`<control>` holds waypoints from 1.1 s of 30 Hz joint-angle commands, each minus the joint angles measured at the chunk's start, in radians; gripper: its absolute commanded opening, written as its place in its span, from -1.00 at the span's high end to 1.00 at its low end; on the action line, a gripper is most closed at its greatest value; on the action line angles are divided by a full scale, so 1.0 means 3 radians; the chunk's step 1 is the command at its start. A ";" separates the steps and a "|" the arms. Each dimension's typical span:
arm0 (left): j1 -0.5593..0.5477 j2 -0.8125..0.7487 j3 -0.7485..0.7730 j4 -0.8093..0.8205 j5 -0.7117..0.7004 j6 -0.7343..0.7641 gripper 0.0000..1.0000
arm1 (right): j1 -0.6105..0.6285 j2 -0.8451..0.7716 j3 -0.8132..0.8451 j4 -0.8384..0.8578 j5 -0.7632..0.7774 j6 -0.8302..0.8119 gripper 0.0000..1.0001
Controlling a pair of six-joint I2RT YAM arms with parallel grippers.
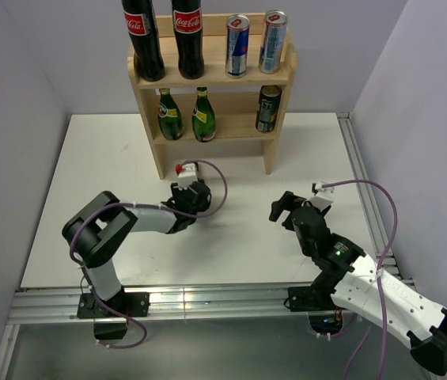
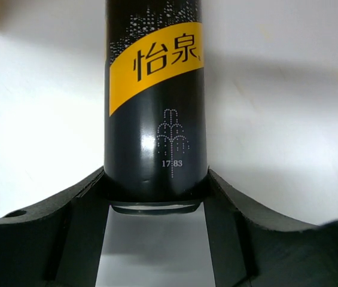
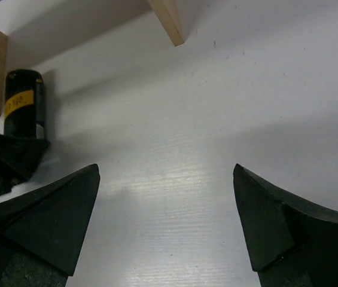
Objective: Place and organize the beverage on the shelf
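Observation:
A black can with a yellow label (image 2: 155, 107) stands upright on the white table, and my left gripper (image 2: 155, 182) is shut on its lower body. The right wrist view shows this can (image 3: 24, 104) beside the shelf's left leg. The shelf (image 1: 211, 79) is a light wooden two-tier rack at the back. Its top tier holds two cola bottles (image 1: 164, 36) and two slim cans (image 1: 255, 41). Its lower tier holds two green bottles (image 1: 185, 115) and a black can (image 1: 267, 108). My right gripper (image 3: 166, 179) hangs open over bare table, nothing between its fingers.
The left arm (image 1: 120, 222) reaches to the shelf's left leg (image 1: 158, 158). The right arm (image 1: 342, 257) lies at the front right, its cable (image 1: 381, 198) looping near the table's right rail (image 1: 361, 182). Walls close in at the back, left and right.

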 commanded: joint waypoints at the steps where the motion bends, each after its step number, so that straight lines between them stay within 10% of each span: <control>1: -0.0555 -0.0112 0.0096 -0.1027 -0.0092 -0.0501 0.49 | -0.0009 -0.0048 0.0002 0.0019 0.0015 0.0065 -0.98; 4: -0.0887 -0.0174 0.0275 -0.1560 -0.0241 -0.0818 0.25 | -0.0009 -0.0088 0.0007 -0.0022 0.0031 0.0081 -0.98; 7: -0.1123 -0.0317 0.0332 -0.2107 -0.0267 -0.1171 -0.41 | -0.0009 -0.0211 -0.0008 -0.0073 0.0046 0.0101 -0.98; 8: -0.1179 -0.0363 0.0316 -0.2159 -0.0262 -0.1217 -0.98 | -0.0009 -0.0232 -0.0013 -0.0068 0.0041 0.0096 -0.98; 16: -0.1573 -0.0751 0.0515 -0.2798 -0.0349 -0.1341 -0.99 | -0.0009 -0.0298 -0.0023 -0.0094 0.0041 0.0122 -0.98; 33: -0.1062 0.0266 0.1810 -0.2405 0.0168 0.1134 -0.99 | -0.0009 -0.0426 -0.0044 -0.0135 0.0092 0.0163 -0.98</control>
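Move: The left hand already grips the base end of the black can, which lies on its side with its middle about 5 cm ahead of the hand. It is headed for clear table, roughly 8 cm back and 7 cm right, about 3 cm below the hand. The shelf's left foot is some 4 cm ahead and 10 cm left, its right foot 5 cm ahead and 22 cm right. From the right hand the can is about 18 cm ahead, 23 cm left and 12 cm lower. Still pinching the can's base end, the left hand drags it back and to the right over the table, away from the shelf, and lets go after about 10 cm, fingers opening wide. It backs off farther, then rises some 10 cm while swinging right and forward, turning nearly 30 degrees clockwise, and starts down again beside the can with open fingers. ##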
